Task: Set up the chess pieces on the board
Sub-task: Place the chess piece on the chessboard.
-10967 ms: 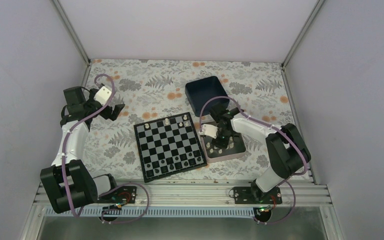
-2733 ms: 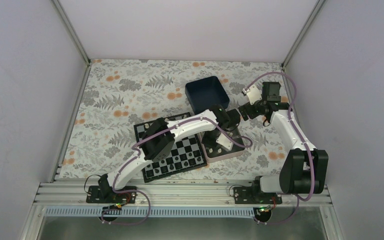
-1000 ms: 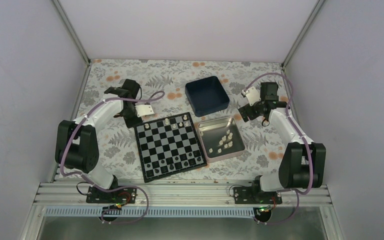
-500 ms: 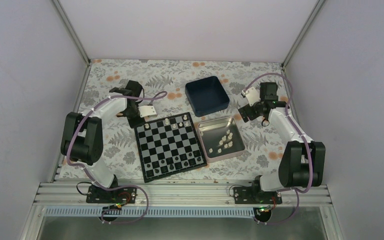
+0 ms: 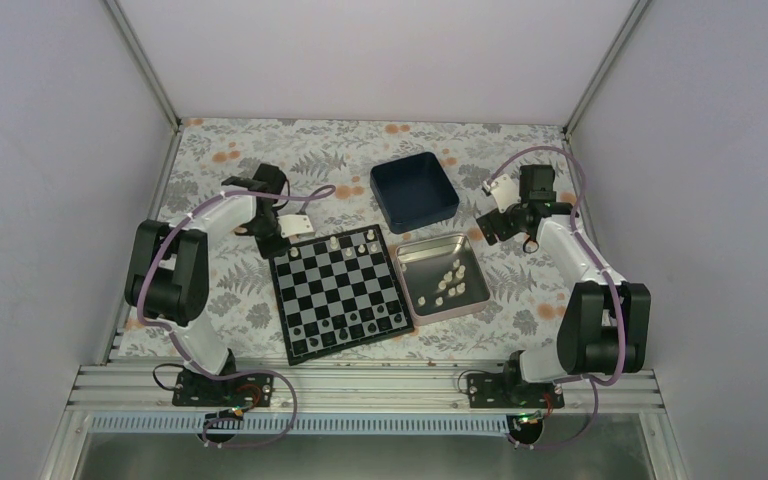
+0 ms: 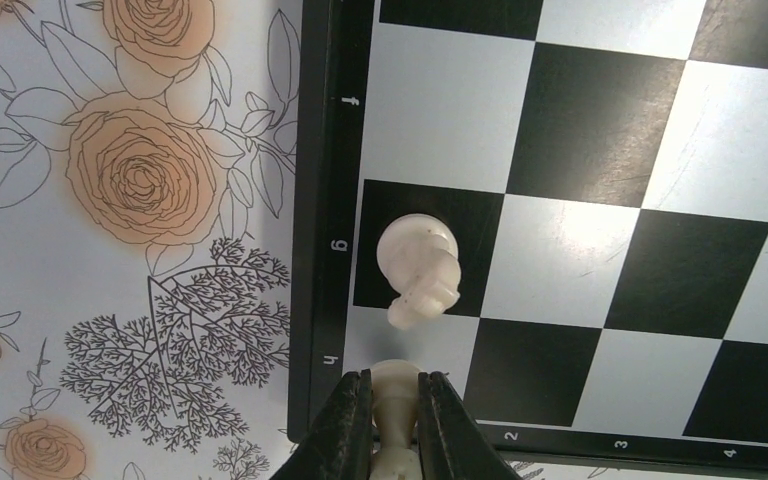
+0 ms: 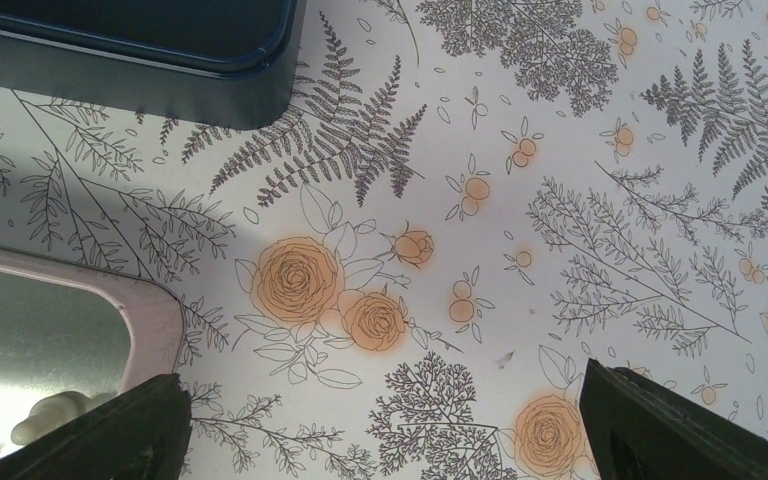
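The board (image 5: 336, 290) lies mid-table. My left gripper (image 5: 272, 243) hovers at its far left corner, shut on a cream chess piece (image 6: 393, 395) held between the fingertips just above a light corner square. In the left wrist view, another cream piece (image 6: 418, 268) stands on the dark square beside it. A few cream pieces (image 5: 370, 236) stand on the board's far row. Several more cream pieces (image 5: 445, 281) lie in the silver tin (image 5: 422, 262). My right gripper (image 5: 488, 228) hangs wide open over the cloth, right of the tin, holding nothing.
A dark blue box (image 5: 414, 190) sits behind the tin, and its corner (image 7: 130, 60) shows in the right wrist view. Small black pieces (image 5: 345, 325) line the board's near rows. Floral cloth (image 5: 230, 290) covers the table, and enclosure walls stand on three sides.
My left gripper, holding the cream piece, has come over from the tin on the right to the board's far left corner. The right arm has moved up and to the right, opening its gripper.
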`<state>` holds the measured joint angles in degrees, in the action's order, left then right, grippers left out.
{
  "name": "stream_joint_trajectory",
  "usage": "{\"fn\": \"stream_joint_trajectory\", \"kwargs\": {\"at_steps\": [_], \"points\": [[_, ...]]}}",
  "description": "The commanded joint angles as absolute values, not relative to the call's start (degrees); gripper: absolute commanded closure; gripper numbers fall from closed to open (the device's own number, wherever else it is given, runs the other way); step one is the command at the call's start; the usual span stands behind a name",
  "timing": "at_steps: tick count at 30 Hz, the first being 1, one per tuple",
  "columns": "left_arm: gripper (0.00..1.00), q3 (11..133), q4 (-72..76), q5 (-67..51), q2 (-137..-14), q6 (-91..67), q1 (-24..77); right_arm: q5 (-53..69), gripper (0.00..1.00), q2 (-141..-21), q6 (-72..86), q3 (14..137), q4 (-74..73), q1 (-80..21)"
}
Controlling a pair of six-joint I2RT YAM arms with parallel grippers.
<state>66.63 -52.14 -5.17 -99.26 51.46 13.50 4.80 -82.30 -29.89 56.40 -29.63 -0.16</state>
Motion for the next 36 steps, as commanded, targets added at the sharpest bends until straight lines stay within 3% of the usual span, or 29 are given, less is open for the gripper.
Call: {"fn": "stream_joint_trajectory", "kwargs": {"at_steps": [1, 12, 17, 20, 24, 30, 36], "points": [[0.97, 66.1, -52.1, -5.8, -99.9, 51.8, 13.2, 4.1, 0.0, -82.6, -29.7, 55.5, -29.3, 0.6], [0.96, 67.2, -52.7, -5.9, -101.4, 51.9, 13.2, 3.8, 0.0, -82.8, -29.8, 55.4, -29.2, 0.6], [0.84, 67.7, -53.1, -5.9, -101.2, 51.9, 13.2, 3.9, 0.0, -82.8, -29.8, 55.2, -29.2, 0.6], [0.65, 68.4, -53.7, -6.3, -100.7, 51.8, 13.2, 4.0, 0.0, -82.9, -29.8, 55.2, -29.2, 0.6], [0.55, 70.3, -55.1, -5.5, -99.6, 51.8, 13.2, 3.9, 0.0, -82.8, -29.8, 55.3, -29.3, 0.6], [0.48, 79.4, -61.0, -6.3, -96.7, 51.1, 15.1, 3.9, 0.0, -82.5, -29.8, 55.2, -29.2, 0.6], [0.34, 89.4, -63.9, -4.3, -97.0, 46.9, 26.7, 3.2, 0.0, -82.1, -29.5, 55.2, -28.6, 0.6]]}}
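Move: The chess piece already in the left hand hangs over its place, the board's empty far-left corner square (marked h), straight below with the surface about 3 cm under the pads. The white knight stands some 3 cm to the right of that hand and 1 cm farther out; the next white piece in that edge row is about 12 cm to the right and 3 cm farther out. From the right hand the corner square lies roughly 50 cm left, 6 cm back and 10 cm below. The held chess piece is eased down about 1 cm onto the corner square beside the knight, then the left hand pauses there and its fingers open, letting go of the piece. With the fingers still spreading, the hand pulls away ever faster, some 10 cm up, slanting right and forward, its fingertips swinging forward roughly 10 degrees. ##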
